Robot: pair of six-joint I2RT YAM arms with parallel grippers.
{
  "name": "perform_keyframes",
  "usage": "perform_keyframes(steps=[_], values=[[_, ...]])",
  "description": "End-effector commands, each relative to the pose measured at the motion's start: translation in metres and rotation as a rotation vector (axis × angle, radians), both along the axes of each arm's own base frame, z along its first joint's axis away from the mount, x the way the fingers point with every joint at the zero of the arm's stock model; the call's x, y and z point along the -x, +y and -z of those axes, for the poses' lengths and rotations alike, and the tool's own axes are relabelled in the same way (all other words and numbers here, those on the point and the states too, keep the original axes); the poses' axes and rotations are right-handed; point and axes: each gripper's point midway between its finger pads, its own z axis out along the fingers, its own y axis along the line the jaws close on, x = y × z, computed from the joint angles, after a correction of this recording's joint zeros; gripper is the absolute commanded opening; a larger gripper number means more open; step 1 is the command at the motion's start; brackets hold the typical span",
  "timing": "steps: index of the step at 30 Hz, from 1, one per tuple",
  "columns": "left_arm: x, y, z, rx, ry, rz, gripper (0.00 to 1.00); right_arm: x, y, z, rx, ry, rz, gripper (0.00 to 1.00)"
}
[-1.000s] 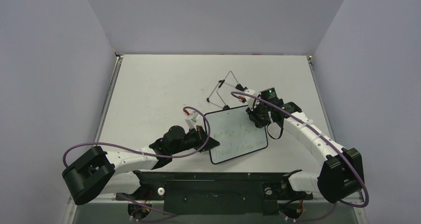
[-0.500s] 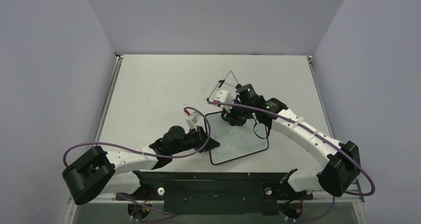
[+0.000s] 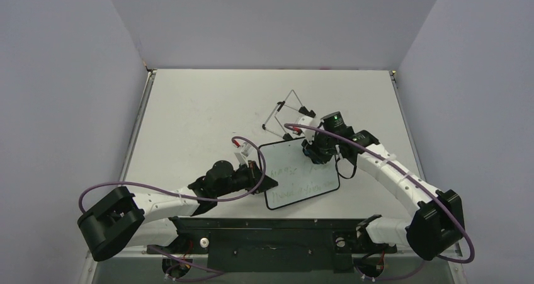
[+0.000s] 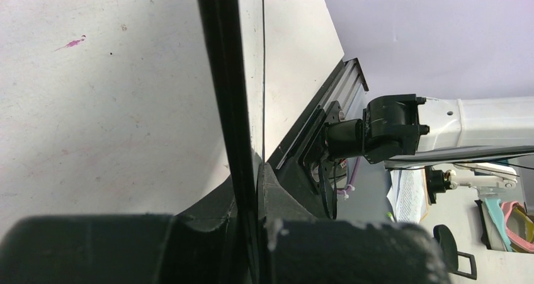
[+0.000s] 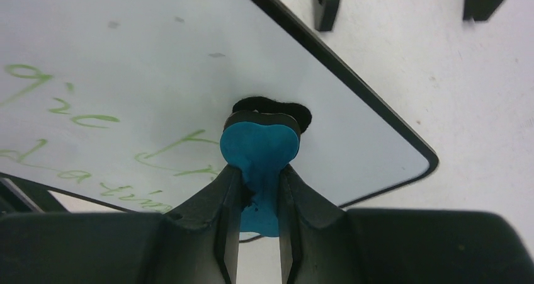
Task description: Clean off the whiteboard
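The whiteboard (image 3: 299,174) is a small white board with a thin black frame, held up above the table near its front, faint green handwriting on it (image 5: 94,57). My left gripper (image 3: 263,178) is shut on the whiteboard's left edge (image 4: 230,107), which runs between its jaws edge-on. The right gripper (image 3: 313,150) is shut on a blue-and-black eraser (image 5: 260,152), its black pad pressed on the board's upper right part. Green writing lies left of the eraser.
A thin wire easel stand (image 3: 286,111) with black feet (image 5: 325,7) lies just behind the board. The black mounting rail (image 3: 264,224) runs along the table's near edge. Grey walls close in the table on three sides.
The right gripper swept the eraser left across the board's top half a second ago, then back to the right. The upper line of writing looks fainter. The left arm stayed put.
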Motion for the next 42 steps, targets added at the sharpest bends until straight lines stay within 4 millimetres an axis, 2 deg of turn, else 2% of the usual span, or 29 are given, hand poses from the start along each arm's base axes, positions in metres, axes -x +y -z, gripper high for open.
perform_keyframes(steps=[1,3,5,7,9,13,15,17,19,21,24,25,27,28,29,30,31,32,35,38,40,42], values=[[-0.003,-0.01,-0.06,0.17,-0.167,0.03,0.0,0.013,0.05,-0.033,-0.134,-0.05,-0.172,0.0],[-0.003,-0.01,-0.061,0.17,-0.167,0.028,0.0,0.014,0.06,-0.037,-0.156,-0.037,-0.179,0.0],[-0.003,-0.01,-0.061,0.172,-0.169,0.029,0.0,0.003,0.056,-0.038,-0.143,-0.044,-0.129,0.0],[-0.003,-0.01,-0.062,0.173,-0.169,0.029,0.0,-0.011,0.043,-0.033,-0.124,-0.049,-0.055,0.0],[-0.003,-0.009,-0.062,0.173,-0.17,0.029,0.0,-0.029,0.015,-0.027,-0.112,-0.051,0.062,0.0],[-0.002,-0.009,-0.062,0.174,-0.173,0.031,0.0,-0.045,-0.027,-0.009,-0.05,-0.043,0.219,0.0],[-0.002,-0.01,-0.062,0.173,-0.174,0.036,0.0,-0.045,-0.038,0.0,-0.026,-0.018,0.255,0.0],[-0.001,-0.01,-0.061,0.173,-0.174,0.039,0.0,-0.043,-0.039,0.005,-0.022,-0.002,0.249,0.0],[-0.001,-0.01,-0.061,0.174,-0.174,0.038,0.0,-0.037,-0.029,0.003,-0.055,0.016,0.199,0.0],[-0.002,-0.01,-0.061,0.175,-0.174,0.037,0.0,-0.024,-0.007,-0.004,-0.101,0.037,0.079,0.0],[-0.002,-0.012,-0.06,0.174,-0.169,0.039,0.0,0.0,0.031,-0.018,-0.141,0.039,-0.101,0.0],[-0.002,-0.012,-0.059,0.174,-0.167,0.041,0.0,0.01,0.05,-0.024,-0.146,0.024,-0.175,0.0],[-0.003,-0.014,-0.059,0.177,-0.165,0.041,0.0,0.02,0.075,-0.036,-0.164,0.009,-0.256,0.0],[-0.003,-0.014,-0.059,0.179,-0.161,0.042,0.0,0.02,0.084,-0.047,-0.178,-0.006,-0.277,0.0],[-0.003,-0.015,-0.059,0.18,-0.16,0.043,0.0,0.026,0.096,-0.048,-0.179,0.003,-0.309,0.0],[-0.003,-0.016,-0.059,0.183,-0.157,0.043,0.0,0.027,0.106,-0.058,-0.186,-0.01,-0.331,0.0],[-0.004,-0.016,-0.059,0.184,-0.155,0.042,0.0,0.026,0.112,-0.056,-0.184,0.008,-0.33,0.0],[-0.004,-0.016,-0.059,0.186,-0.154,0.04,0.0,0.026,0.12,-0.066,-0.199,-0.001,-0.34,0.0],[-0.005,-0.016,-0.059,0.187,-0.151,0.037,0.0,0.016,0.13,-0.07,-0.204,0.009,-0.283,0.0],[-0.005,-0.016,-0.06,0.19,-0.152,0.033,0.0,-0.007,0.115,-0.066,-0.151,-0.046,-0.17,0.0],[-0.005,-0.015,-0.06,0.19,-0.152,0.031,0.0,-0.014,0.103,-0.059,-0.128,-0.055,-0.125,0.0],[-0.005,-0.016,-0.06,0.19,-0.153,0.03,0.0,-0.01,0.096,-0.052,-0.112,-0.054,-0.134,0.0]])
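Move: The right gripper holds the blue eraser on the whiteboard near its top edge. The board's upper left corner lies about 18 cm to its left, 2 cm back and 7 cm higher; the upper line of green writing is about 6 cm back and 4 cm left, slightly lower. The left gripper is some 12 cm back and 14 cm left of the right one; from that left gripper, the corner lies 10 cm ahead, 4 cm left and 6 cm up. Keep the left gripper still, pinching the board's left edge. With the right, rub the eraser over the upper board in strokes: about 4 cm left and slightly back, then forward and right about 9 cm, then a long sweep of 15 cm left and back, climbing the slanted face towards the upper left corner while turning up to 20 degrees counter-clockwise and rolling its left side up; finish easing slightly forward. ##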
